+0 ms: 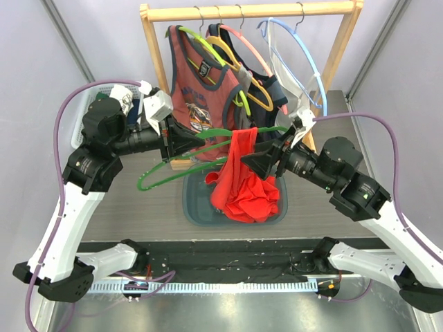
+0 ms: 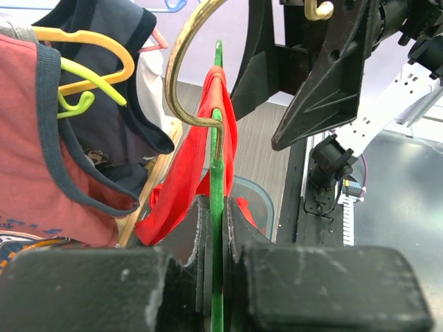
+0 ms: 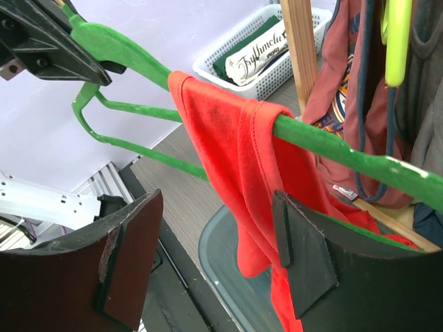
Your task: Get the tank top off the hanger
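A green hanger (image 1: 208,135) is held level above the table, and my left gripper (image 1: 187,138) is shut on it near its hook; the left wrist view shows the green bar (image 2: 217,173) pinched between the pads. A red tank top (image 1: 242,180) hangs by one strap over the hanger's right arm, and its body is bunched in the bin below. My right gripper (image 1: 259,160) stands open at that strap. In the right wrist view the red fabric (image 3: 242,159) hangs between the fingers, close to the right pad (image 3: 287,232), with the hanger arm (image 3: 325,142) just above.
A dark grey bin (image 1: 196,207) sits on the table under the tank top. Behind it a wooden rack (image 1: 249,10) carries several hangers with other garments (image 1: 197,76) and a blue hanger (image 1: 308,66) with a white garment. A white basket (image 3: 256,48) stands at the far left.
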You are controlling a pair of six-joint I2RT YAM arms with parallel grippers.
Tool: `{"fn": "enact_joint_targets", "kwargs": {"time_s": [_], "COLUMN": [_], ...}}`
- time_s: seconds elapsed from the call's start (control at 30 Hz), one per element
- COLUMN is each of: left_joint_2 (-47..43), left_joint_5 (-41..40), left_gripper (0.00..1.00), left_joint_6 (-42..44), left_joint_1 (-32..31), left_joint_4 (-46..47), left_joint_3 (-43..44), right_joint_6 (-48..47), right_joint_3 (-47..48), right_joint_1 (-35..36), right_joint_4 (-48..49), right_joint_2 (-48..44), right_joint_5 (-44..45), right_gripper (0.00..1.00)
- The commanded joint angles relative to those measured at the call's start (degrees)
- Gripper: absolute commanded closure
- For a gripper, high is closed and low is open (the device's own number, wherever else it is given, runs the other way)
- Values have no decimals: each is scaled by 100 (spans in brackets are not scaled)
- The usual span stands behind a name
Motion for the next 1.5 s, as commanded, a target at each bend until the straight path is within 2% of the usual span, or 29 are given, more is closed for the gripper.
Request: {"fn": "enact_joint_targets", "kwargs": {"time_s": [0.0,0.3,0.67,0.83,0.93,0.97,1.03,1.07,1.3,1.47], "left_joint_2": [-174,-227,-166,-166,-174,-174,-174,-174,-183,-201], "left_joint_5": [161,178,231,239,231,239,231,222,12,-138], "left_gripper": [100,100,100,100,100,100,100,100,100,100], "left_joint_6": [-83,-118,-180,-180,-180,-180,-180,-171,-48,267], "left_joint_1": [-24,-33,-33,-33,-33,-33,-33,-33,-33,-33], "left_joint_4": [445,471,489,489,489,498,506,515,515,384], "left_joint_3": [104,42,-37,-89,-116,-116,-142,-168,-353,-476], "right_joint_6": [98,81,81,99,107,116,107,116,134,64], "right_joint_3": [-48,-136,40,180,189,181,145,128,127,294], "right_joint_1": [25,25,43,87,104,104,113,113,113,113], "right_joint_4": [303,470,707,856,900,927,944,944,813,436], "right_joint_2": [-168,43,342,544,571,562,545,518,80,-272], "right_joint_5": [30,-23,-181,-225,-216,-199,-164,-163,-40,485], "right_gripper": [29,31,42,59,74,82,90,98,99,99]}}
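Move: The right hand, fingers well open, has the red tank top's upper edge, draped over the hanger, roughly 3 cm to its left, 2 cm ahead and 1 cm lower. The green hanger's middle is around 7 cm to that hand's left and 2 cm ahead, about level; the teal bin lies some 38 cm below, about 5 cm left and 2 cm ahead. The left hand already holds the hanger; the tank top's edge is some 9 cm to its right, about level in reach and height. The right fingers shut on the red cloth beside the hanger and pinch it, after the hand has eased about 3 cm left, a little forward and down into the fabric. With the cloth gripped, the hand turns back to the right, up and slightly back by a couple of centimetres. The left hand keeps its grip on the hanger and late on sinks by 1 to 2 cm. ##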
